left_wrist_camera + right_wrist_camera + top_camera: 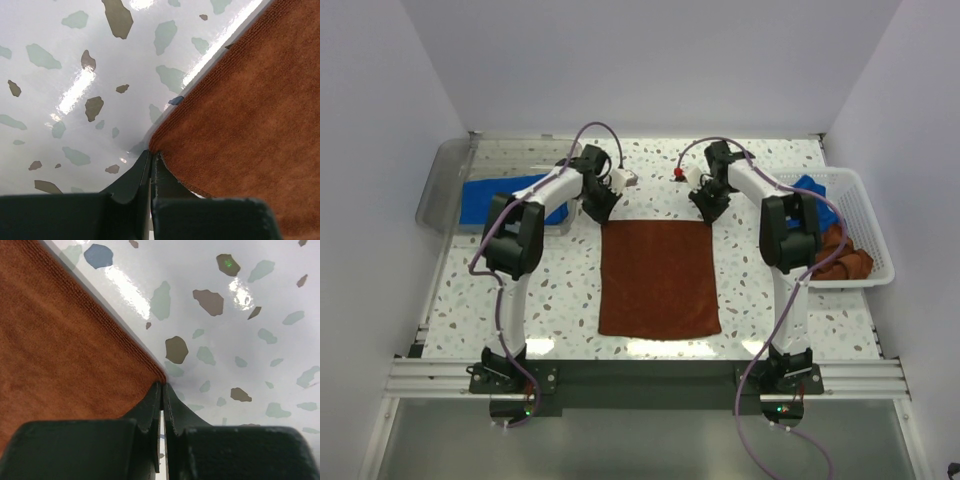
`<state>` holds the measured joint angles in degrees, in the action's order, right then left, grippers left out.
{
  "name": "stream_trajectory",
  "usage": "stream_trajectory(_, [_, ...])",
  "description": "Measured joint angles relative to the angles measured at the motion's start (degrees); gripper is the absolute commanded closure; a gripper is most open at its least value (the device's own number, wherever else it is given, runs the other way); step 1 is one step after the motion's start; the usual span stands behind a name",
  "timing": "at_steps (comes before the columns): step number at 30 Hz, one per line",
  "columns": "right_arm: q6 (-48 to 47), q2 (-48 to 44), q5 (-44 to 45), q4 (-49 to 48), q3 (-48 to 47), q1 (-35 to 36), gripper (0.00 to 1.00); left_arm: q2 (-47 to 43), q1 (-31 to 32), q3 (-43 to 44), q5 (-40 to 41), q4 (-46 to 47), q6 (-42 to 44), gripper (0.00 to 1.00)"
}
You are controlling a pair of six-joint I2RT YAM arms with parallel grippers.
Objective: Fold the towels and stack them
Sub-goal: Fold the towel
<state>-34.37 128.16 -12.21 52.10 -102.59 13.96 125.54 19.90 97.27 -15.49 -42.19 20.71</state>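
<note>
A rust-brown towel [658, 278] lies flat and spread out in the middle of the speckled table. My left gripper [603, 212] is at its far left corner. In the left wrist view the gripper [151, 154] is shut, with the corner of the towel [250, 115] pinched at its tips. My right gripper [708, 212] is at the far right corner. The right wrist view shows that gripper [163, 385] shut on the corner of the towel [60, 350] in the same way. Both corners rest low on the table.
A clear plastic tray [440, 185] at the back left holds a folded blue towel [490, 200]. A white mesh basket [865, 200] at the right holds a blue towel [810, 187] and a rust-brown towel [845, 262]. White walls close in three sides.
</note>
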Motion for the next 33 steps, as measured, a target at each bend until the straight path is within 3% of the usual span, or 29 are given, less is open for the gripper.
stream_trajectory(6, [1.75, -3.17, 4.55, -3.78, 3.02, -0.02, 1.0, -0.17, 0.02, 0.37, -0.48, -0.44, -0.09, 1.0])
stream_trajectory(10, [3.91, -10.1, 7.52, -8.09, 5.03, -0.02, 1.0, -3.8, 0.09, 0.35, 1.53, 0.2, -0.61, 1.0])
stream_trajectory(20, [8.13, -40.44, 9.75, -20.17, 16.13, 0.17, 1.0, -31.61, 0.79, -6.82, 5.18, 10.97, -3.63, 1.0])
stream_trajectory(27, [10.6, -59.28, 8.13, -21.73, 28.81, 0.44, 1.0, -47.8, 5.84, -16.98, 8.22, 13.97, -4.7, 1.0])
stream_trajectory(33, [12.35, -74.12, 4.44, -21.7, 32.72, 0.57, 1.0, -60.26, 8.22, -20.61, 9.49, 14.38, -6.27, 1.0])
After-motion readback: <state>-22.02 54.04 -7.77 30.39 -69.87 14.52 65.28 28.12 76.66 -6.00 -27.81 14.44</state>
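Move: Both hands already pinch the brown towel by its far corners, barely above the table. Its middle lies about 15 cm back and 11 cm to the right of the left hand, and 15 cm back and 10 cm to the left of the right hand. The clear box's middle is some 19 cm left and 9 cm ahead of the left hand; the white basket's is roughly 23 cm to the right hand's right, about level with it. Straight up and fast, both arms together hoist the towel's far corners some 33 cm off the table, edging 2 to 3 cm forward at first, then drawing back to end roughly 12 cm nearer the base. The right hand also drifts a few centimetres right; both wrists tip up by 50 to 60 degrees, fingers swinging from down towards forward, still shut on the corners. ##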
